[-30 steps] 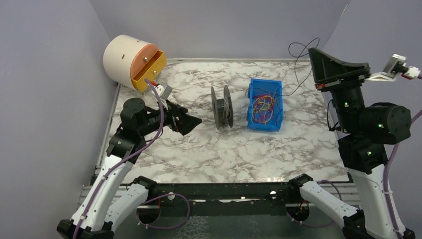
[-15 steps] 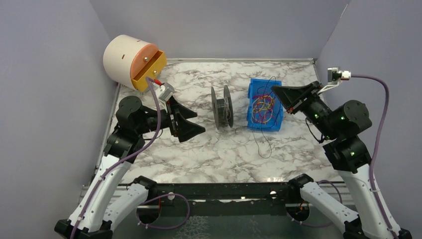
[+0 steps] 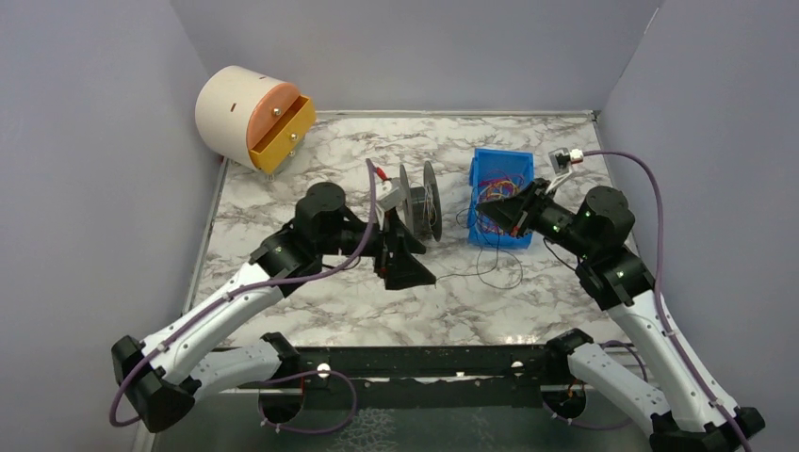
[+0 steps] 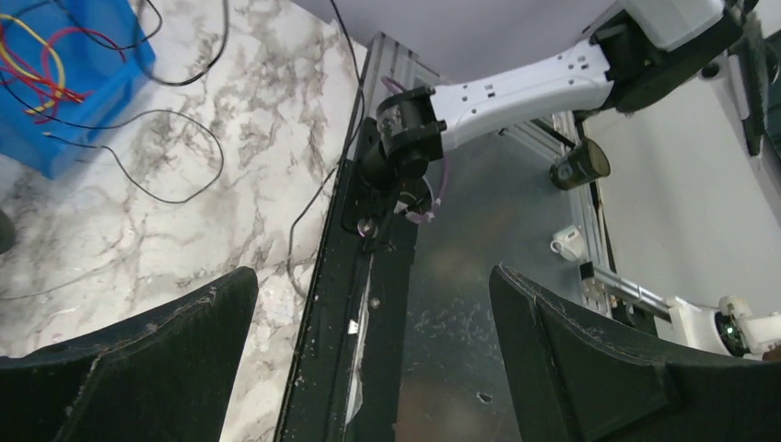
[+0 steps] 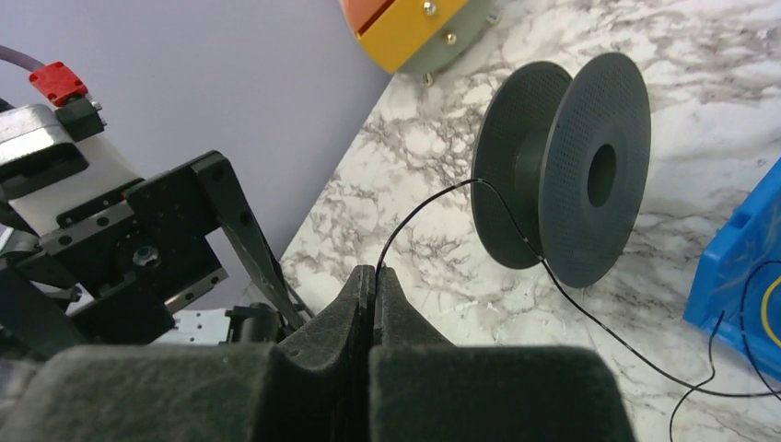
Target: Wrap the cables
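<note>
A thin black cable [image 5: 433, 198] is pinched in the tips of my right gripper [image 5: 375, 272], which is shut on it. The strand rises to the black spool [image 5: 562, 175], crosses its front disc and trails off right toward the blue bin [image 5: 737, 267]. In the top view my right gripper [image 3: 484, 209] hovers over the bin's near left corner, and slack black cable [image 3: 471, 274] lies on the marble. Red, yellow and orange cables [image 3: 504, 191] lie tangled in the bin. My left gripper [image 3: 407, 268] is open in front of the spool [image 3: 421, 202], nothing between its fingers [image 4: 373, 276].
A cream drum with an orange face and a yellow drawer [image 3: 252, 118] sits at the back left corner. The blue bin [image 3: 490, 156] stands right of the spool. A black frame rail [image 4: 359, 304] runs along the table's near edge. Grey walls close in three sides.
My left arm swung from beside the drum to the front of the spool, still open. My right arm came down from high at the back right to the bin, drawing the black cable along.
</note>
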You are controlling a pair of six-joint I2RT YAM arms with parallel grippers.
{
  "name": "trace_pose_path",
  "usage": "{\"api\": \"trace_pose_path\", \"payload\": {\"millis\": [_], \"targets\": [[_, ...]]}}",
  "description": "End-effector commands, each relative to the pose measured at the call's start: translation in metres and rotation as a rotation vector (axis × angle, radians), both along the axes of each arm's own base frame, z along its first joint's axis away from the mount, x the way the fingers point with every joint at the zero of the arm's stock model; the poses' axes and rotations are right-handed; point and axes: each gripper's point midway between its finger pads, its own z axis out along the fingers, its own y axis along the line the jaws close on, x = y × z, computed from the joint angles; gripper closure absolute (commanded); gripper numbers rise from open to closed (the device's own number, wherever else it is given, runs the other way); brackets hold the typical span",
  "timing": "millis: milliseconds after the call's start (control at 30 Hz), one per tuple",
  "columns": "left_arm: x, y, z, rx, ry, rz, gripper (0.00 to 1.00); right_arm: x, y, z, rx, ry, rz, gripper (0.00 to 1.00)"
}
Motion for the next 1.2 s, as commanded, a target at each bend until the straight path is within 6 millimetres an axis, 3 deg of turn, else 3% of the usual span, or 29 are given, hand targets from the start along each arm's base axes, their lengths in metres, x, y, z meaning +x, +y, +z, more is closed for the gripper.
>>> {"api": "trace_pose_path", "payload": {"millis": [0, 200, 300, 500, 700, 800, 1033, 1167], "targets": [[0.003, -0.031, -0.020, 0.041, -0.048, 0.002, 0.01, -0.008, 0.011, 0.005, 0.033, -0.028, 0.089, 0.99], [-0.007, -0.065, -0.058, 0.150, -0.062, -0.045, 0.01, -0.014, 0.015, 0.006, 0.039, -0.044, 0.137, 0.99], [-0.001, -0.074, -0.071, 0.191, -0.077, -0.026, 0.01, -0.018, 0.017, 0.007, 0.039, -0.050, 0.158, 0.99], [-0.017, -0.090, -0.080, 0.209, -0.082, -0.111, 0.01, -0.020, 0.015, 0.004, 0.046, -0.056, 0.152, 0.99], [-0.022, -0.091, -0.085, 0.215, -0.072, -0.129, 0.14, -0.021, 0.013, 0.004, 0.043, -0.066, 0.143, 0.99], [-0.021, -0.090, -0.084, 0.214, -0.073, -0.121, 0.30, -0.021, 0.013, 0.001, 0.039, -0.060, 0.144, 0.99], [-0.020, -0.090, -0.082, 0.194, -0.065, -0.092, 1.00, -0.024, 0.010, -0.011, 0.028, -0.034, 0.133, 0.99], [-0.023, -0.085, -0.075, 0.169, -0.065, -0.085, 1.00, -0.024, 0.006, -0.016, 0.020, -0.024, 0.106, 0.99]]}}
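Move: The black cable hangs from the right hand; the stretch the open left hand goes for is about 8 cm to its right, 10 cm below and 2 cm back. From the right hand that stretch lies some 12 cm back, 2 cm left and 12 cm down. The spool stands about 20 cm ahead of the left hand, straight out, 24 cm lower; the blue box is 20 cm ahead, 18 cm right, 28 cm lower. Left hand sinks about 10 cm, going 8 cm right, then pinches the hanging cable; right hand keeps its grip. ##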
